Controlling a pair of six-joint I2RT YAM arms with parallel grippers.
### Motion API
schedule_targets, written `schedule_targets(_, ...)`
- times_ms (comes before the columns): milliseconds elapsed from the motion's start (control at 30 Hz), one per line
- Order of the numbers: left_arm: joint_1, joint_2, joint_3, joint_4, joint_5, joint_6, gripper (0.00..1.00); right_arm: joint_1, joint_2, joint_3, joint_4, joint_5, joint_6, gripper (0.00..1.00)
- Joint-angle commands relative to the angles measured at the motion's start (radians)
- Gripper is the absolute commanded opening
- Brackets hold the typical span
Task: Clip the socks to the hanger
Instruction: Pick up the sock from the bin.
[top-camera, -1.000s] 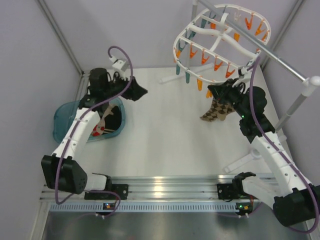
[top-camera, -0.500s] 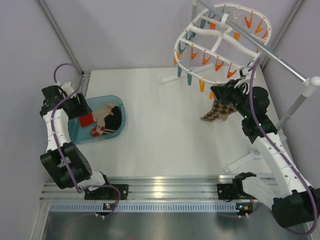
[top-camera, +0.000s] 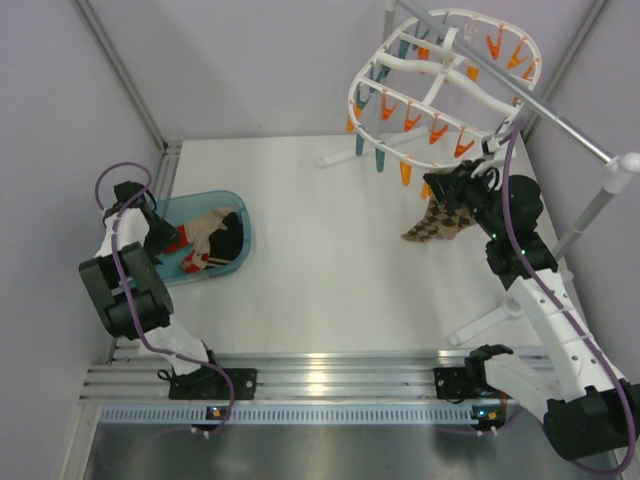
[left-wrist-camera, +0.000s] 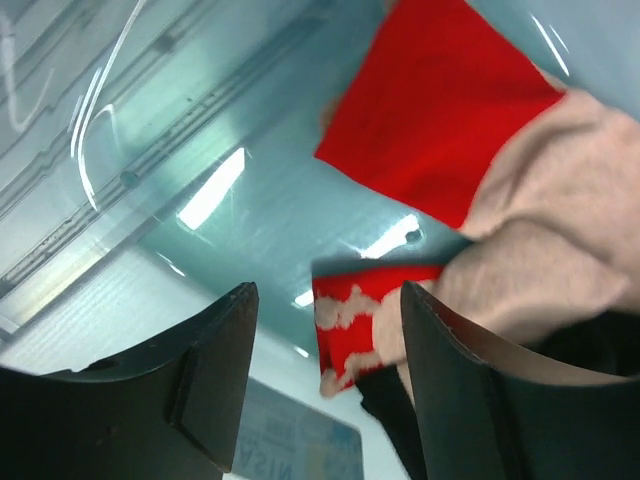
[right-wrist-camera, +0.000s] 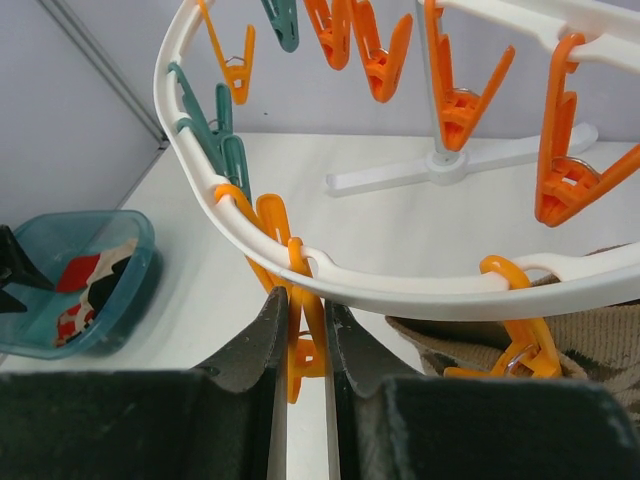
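The red-and-cream socks (top-camera: 205, 228) lie in a teal basin (top-camera: 235, 205) at the left. In the left wrist view the red end (left-wrist-camera: 440, 120) and cream part (left-wrist-camera: 560, 230) of one sock fill the top right. My left gripper (left-wrist-camera: 325, 297) is open and empty just above them, at the basin's left side (top-camera: 162, 235). The white hanger (top-camera: 440, 70) with orange and teal pegs hangs at the back right. My right gripper (right-wrist-camera: 303, 300) is shut on an orange peg (right-wrist-camera: 300, 335) on the ring's near rim (right-wrist-camera: 420, 295); it also shows in the top view (top-camera: 443, 187).
A red sock with cream patches (left-wrist-camera: 365, 320) and a black one lie in the basin too. A brown argyle sock (top-camera: 435, 222) hangs from a peg beside my right gripper (right-wrist-camera: 570, 345). A grey rail stand (top-camera: 565, 125) with white feet (top-camera: 345, 155) holds the hanger.
My left arm has swung from the middle back to the far left, folded down, and brought its open gripper over the basin's socks. The right gripper has held its peg, barely moving.
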Motion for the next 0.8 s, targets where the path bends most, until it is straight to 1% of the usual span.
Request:
schedule_targets(0,-0.039,0.012,0.046,0.078,-0.149,-0.13,0.63,-0.014,-0.025,0.015,-0.002,-0.013,-0.022,0.0)
schedule_targets(167,-0.058,0.079,0.103,0.102,-0.184,-0.181,0.61,-0.018,-0.022,0.02,-0.002,-0.014,-0.03,0.0)
schedule_targets(333,-0.068,0.14,0.186,0.075,-0.21,-0.216,0.6,-0.018,-0.012,0.031,-0.002,-0.013,-0.027,0.0)
schedule_targets(533,-0.078,0.217,0.258,0.076,-0.18,-0.229,0.6,-0.018,-0.006,0.041,-0.002,-0.003,-0.029,0.0)
schedule_targets(567,-0.082,0.226,0.261,0.073,-0.177,-0.229,0.6,-0.018,-0.003,0.045,-0.028,-0.003,-0.03,0.0)
schedule_targets(767,-0.096,0.268,0.252,0.069,-0.169,-0.246,0.6,-0.018,0.012,0.074,-0.045,0.01,-0.039,0.0)
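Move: The red end of the sock lies in the bin about 8 cm ahead of the left gripper, a centimetre or so to its left and some 6 cm below. The same sock's beige part is about 11 cm ahead and 7 cm right, the patterned red-and-white sock only 1 cm ahead and 4 cm right, and the black sock 7 cm ahead and 13 cm right. From the right hand the red end is roughly 62 cm left, 7 cm ahead and 32 cm below. Bring the left gripper forward about 8 cm, drifting some 2 cm left, low over the bin floor, away from the patterned sock and towards the red end. Turn the wrist about 10 degrees counter-clockwise on the way, fingers kept open. Travel nearly level, then ease off the forward reach and start sinking, by about 2 cm. ##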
